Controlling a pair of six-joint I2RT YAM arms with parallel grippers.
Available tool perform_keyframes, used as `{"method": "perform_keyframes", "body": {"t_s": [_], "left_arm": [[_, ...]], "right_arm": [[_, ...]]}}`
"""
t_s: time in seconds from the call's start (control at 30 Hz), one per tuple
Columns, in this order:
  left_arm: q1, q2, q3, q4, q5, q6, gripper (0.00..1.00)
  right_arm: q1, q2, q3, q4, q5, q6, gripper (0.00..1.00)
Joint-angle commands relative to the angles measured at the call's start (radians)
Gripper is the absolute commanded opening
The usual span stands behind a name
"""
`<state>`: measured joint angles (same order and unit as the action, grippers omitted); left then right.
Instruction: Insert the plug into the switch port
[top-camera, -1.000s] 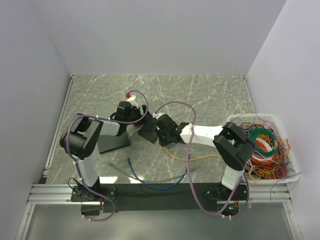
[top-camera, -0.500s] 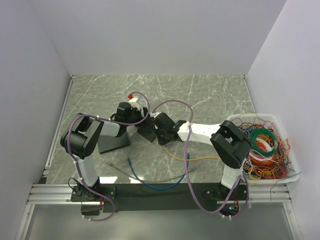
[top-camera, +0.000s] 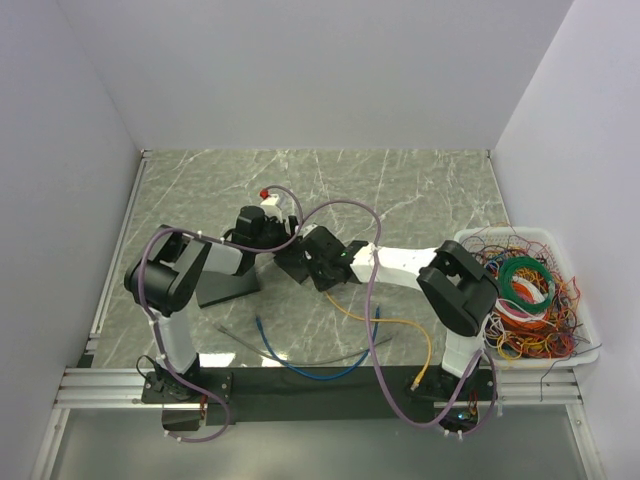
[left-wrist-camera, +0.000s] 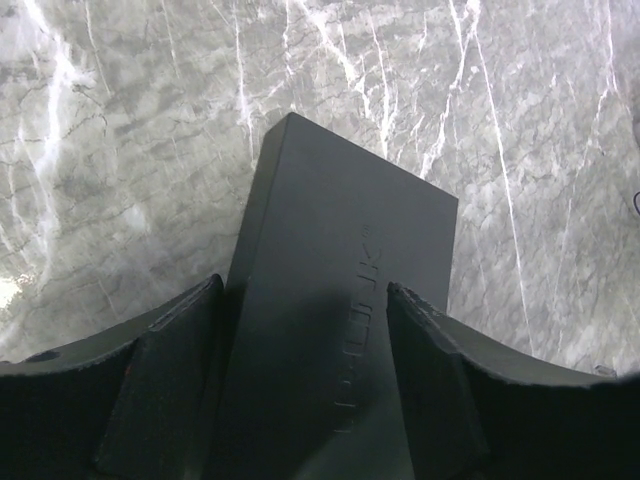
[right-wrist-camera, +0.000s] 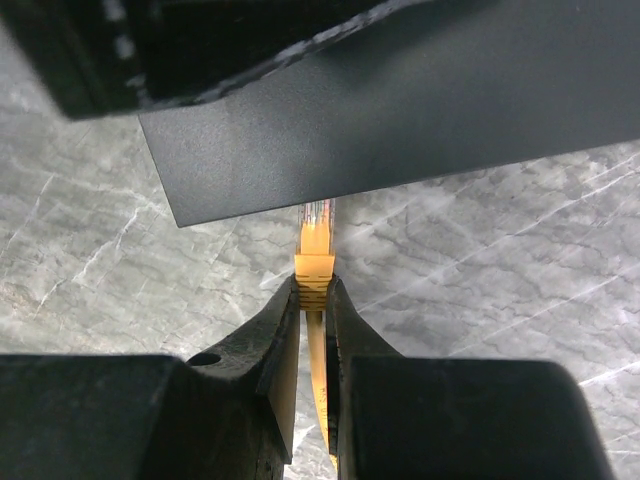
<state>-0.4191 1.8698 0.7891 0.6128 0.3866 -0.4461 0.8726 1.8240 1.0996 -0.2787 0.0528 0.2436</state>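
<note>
The switch (left-wrist-camera: 340, 250) is a flat black box, and my left gripper (left-wrist-camera: 305, 290) is closing on it with a finger along each long side. In the top view it sits between the two wrists (top-camera: 294, 262), mid-table. My right gripper (right-wrist-camera: 313, 285) is shut on the orange boot of the plug (right-wrist-camera: 315, 245). The plug's clear tip points up at the switch's (right-wrist-camera: 400, 110) lower edge and vanishes behind it. The port itself is hidden. The orange cable (top-camera: 385, 320) trails back toward the right arm's base.
A white bin (top-camera: 500, 236) heaped with coloured cables stands at the right edge. A blue cable (top-camera: 300, 365) and a grey one (top-camera: 240, 335) lie near the front rail. A dark grey block (top-camera: 225, 287) sits under the left arm. Walls close in on three sides.
My right gripper has carried the plug only slightly left, still up against the switch. The orange cable has dragged along, its free end now by the right base. The left jaws have narrowed on the switch.
</note>
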Motion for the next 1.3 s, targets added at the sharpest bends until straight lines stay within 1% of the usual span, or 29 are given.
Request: {"method": "perform_keyframes", "body": {"t_s": [0.0,0.07,0.2,0.27,0.4,0.8,0.97,1.27], "left_arm": [[-0.018,0.034,-0.031,-0.024,0.026,0.014,0.71],[-0.018,0.040,-0.033,-0.024,0.028,0.017,0.69],[-0.020,0.046,-0.036,-0.018,0.038,0.018,0.61],[-0.020,0.048,-0.039,-0.015,0.040,0.017,0.59],[-0.023,0.055,-0.057,0.011,0.057,0.006,0.53],[-0.030,0.100,-0.093,0.108,0.132,0.007,0.48],[-0.032,0.115,-0.074,0.078,0.124,0.010,0.45],[-0.035,0.138,-0.065,0.074,0.124,0.009,0.39]], "right_arm": [[0.017,-0.002,0.052,0.033,0.025,-0.015,0.00],[0.017,-0.002,0.055,0.030,0.033,-0.018,0.00],[0.017,-0.002,0.065,0.030,0.053,-0.029,0.00],[0.017,0.004,0.072,0.027,0.067,-0.030,0.00],[0.016,0.021,0.091,0.032,0.071,-0.032,0.00],[0.009,0.057,0.166,0.026,0.131,-0.067,0.00],[0.003,0.070,0.193,0.016,0.140,-0.076,0.00],[-0.003,0.107,0.238,0.009,0.142,-0.081,0.00]]}}
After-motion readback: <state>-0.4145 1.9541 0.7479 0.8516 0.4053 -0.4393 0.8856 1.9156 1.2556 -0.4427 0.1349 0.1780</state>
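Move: The right gripper still holds the plug, its clear tip just short of the switch port, which lies about 2 cm ahead and 2 cm left at the same height; the switch's middle is some 7 cm ahead and 3 cm left. The left gripper is open at the switch's rear edge, the switch's middle about 3 cm back, 3 cm right and 2 cm below. The second box lies roughly 17 cm left of the left hand and 12 cm back, 3 cm lower. Ease the right gripper forward about 1.5 cm, keeping its grip on the plug and tipping the fingers some 8 degrees nearer to straight down, to run the plug's clear tip into the switch port. Meanwhile close the left fingers from about three quarters open to under half, one behind the switch's rear face and one over its top, shifting that hand only about a centimetre, mostly forward, as its fingers tilt up slightly. ##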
